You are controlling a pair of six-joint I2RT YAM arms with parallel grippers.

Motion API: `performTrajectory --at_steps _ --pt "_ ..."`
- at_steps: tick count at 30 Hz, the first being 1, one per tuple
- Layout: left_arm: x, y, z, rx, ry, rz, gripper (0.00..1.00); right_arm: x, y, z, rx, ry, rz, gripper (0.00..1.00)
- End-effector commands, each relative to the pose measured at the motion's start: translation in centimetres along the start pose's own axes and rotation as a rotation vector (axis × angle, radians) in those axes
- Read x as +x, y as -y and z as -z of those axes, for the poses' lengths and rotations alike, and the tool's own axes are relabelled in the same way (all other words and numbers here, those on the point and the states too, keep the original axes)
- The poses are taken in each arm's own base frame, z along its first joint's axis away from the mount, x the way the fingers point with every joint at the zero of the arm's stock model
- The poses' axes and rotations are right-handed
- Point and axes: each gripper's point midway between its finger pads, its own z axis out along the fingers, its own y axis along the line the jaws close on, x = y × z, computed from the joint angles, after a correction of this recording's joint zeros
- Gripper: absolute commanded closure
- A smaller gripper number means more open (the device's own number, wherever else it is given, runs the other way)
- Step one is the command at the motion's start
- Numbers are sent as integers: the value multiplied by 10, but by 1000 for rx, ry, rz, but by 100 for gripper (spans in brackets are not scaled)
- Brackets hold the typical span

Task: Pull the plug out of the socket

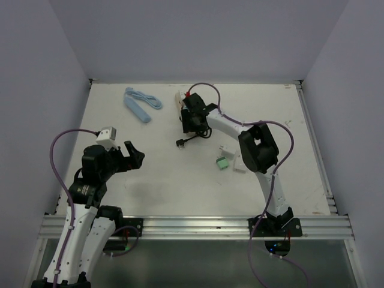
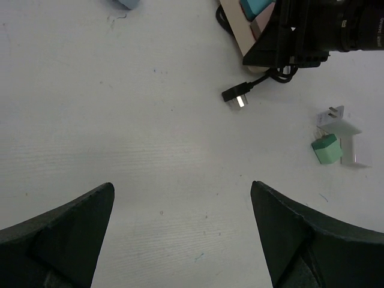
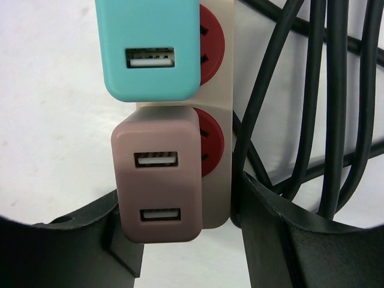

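A beige socket strip (image 3: 219, 198) with red outlets lies at the table's far centre (image 1: 179, 101). Plugs sit in it, among them a pink two-port USB plug (image 3: 157, 180) at its near end and a teal USB plug (image 3: 147, 48) beside that. My right gripper (image 3: 180, 191) reaches down over the near end. One finger stands at each side of the strip, the left one (image 3: 96, 234) tucked under the pink plug's edge. The strip's black cable (image 3: 312, 90) runs past the right finger. My left gripper (image 1: 135, 155) hangs wide open over bare table at the near left, holding nothing.
The strip's own black plug (image 1: 180, 143) lies loose on the table in front of it. A green adapter (image 1: 222, 162) and white adapters (image 1: 231, 150) lie right of centre. A light blue folded cable (image 1: 141, 103) rests at the far left. Walls enclose three sides.
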Motion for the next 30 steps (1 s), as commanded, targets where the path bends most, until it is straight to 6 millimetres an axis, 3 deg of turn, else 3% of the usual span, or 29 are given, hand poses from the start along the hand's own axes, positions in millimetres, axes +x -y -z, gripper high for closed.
performTrajectory --at_steps 1,4,5,6,8,10,11,13,15,16,18,22,30 --pt "-11 1 -1 -1 52 8 1 6 -52 19 -119 28 12 100" --pt "-11 -2 -2 -19 53 19 1 29 -68 28 -136 12 20 100" --pt "-11 -4 -2 -30 53 21 1 33 -82 41 -158 22 24 100" --pt "-12 -6 -2 -42 56 26 1 51 -90 44 -164 3 43 100" --pt "-11 -9 -3 -62 51 36 1 58 -100 60 -189 15 37 100" --pt "-11 -12 -3 -78 48 45 1 84 -108 67 -208 -9 56 100" --pt "-10 -13 -3 -85 46 47 1 86 -112 78 -223 -2 43 100" --pt "-10 -15 -4 -98 44 51 1 112 -111 82 -230 -27 44 100" --pt "-10 -17 -4 -113 39 59 0 119 -112 95 -252 -17 32 100" --pt "-10 -19 -4 -123 40 65 1 137 -109 94 -253 -37 39 100" --pt "-9 -20 -4 -134 33 75 0 154 -104 102 -261 -54 33 100" --pt "-1 -18 -7 -133 5 149 0 176 -106 118 -343 -70 -5 100" --pt "33 -4 -27 -43 -98 318 1 211 -112 148 -463 -78 -7 100"
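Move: Pinched in the right fingers is the power strip's near end with the pink adapter; it goes to open table about 26 cm back and 3 cm left, 4 cm lower. The strip's middle lies some 9 cm ahead, 3 left; its black plug about 7 cm back, 4 left. The loose green adapter is roughly 18 cm back, 14 right. From the left hand, the strip's middle is about 28 cm ahead, 20 right, 13 below. Sweeping back towards the robot by some 26 cm, the right hand brings the gripped power strip in low and nearly level, swinging about 6 cm left before easing partly right again, turning roughly 10 degrees counter-clockwise and rolling its left side up. The empty left hand, wide open, turns slightly counter-clockwise too, then late on sinks about 4 cm and tips downward. ##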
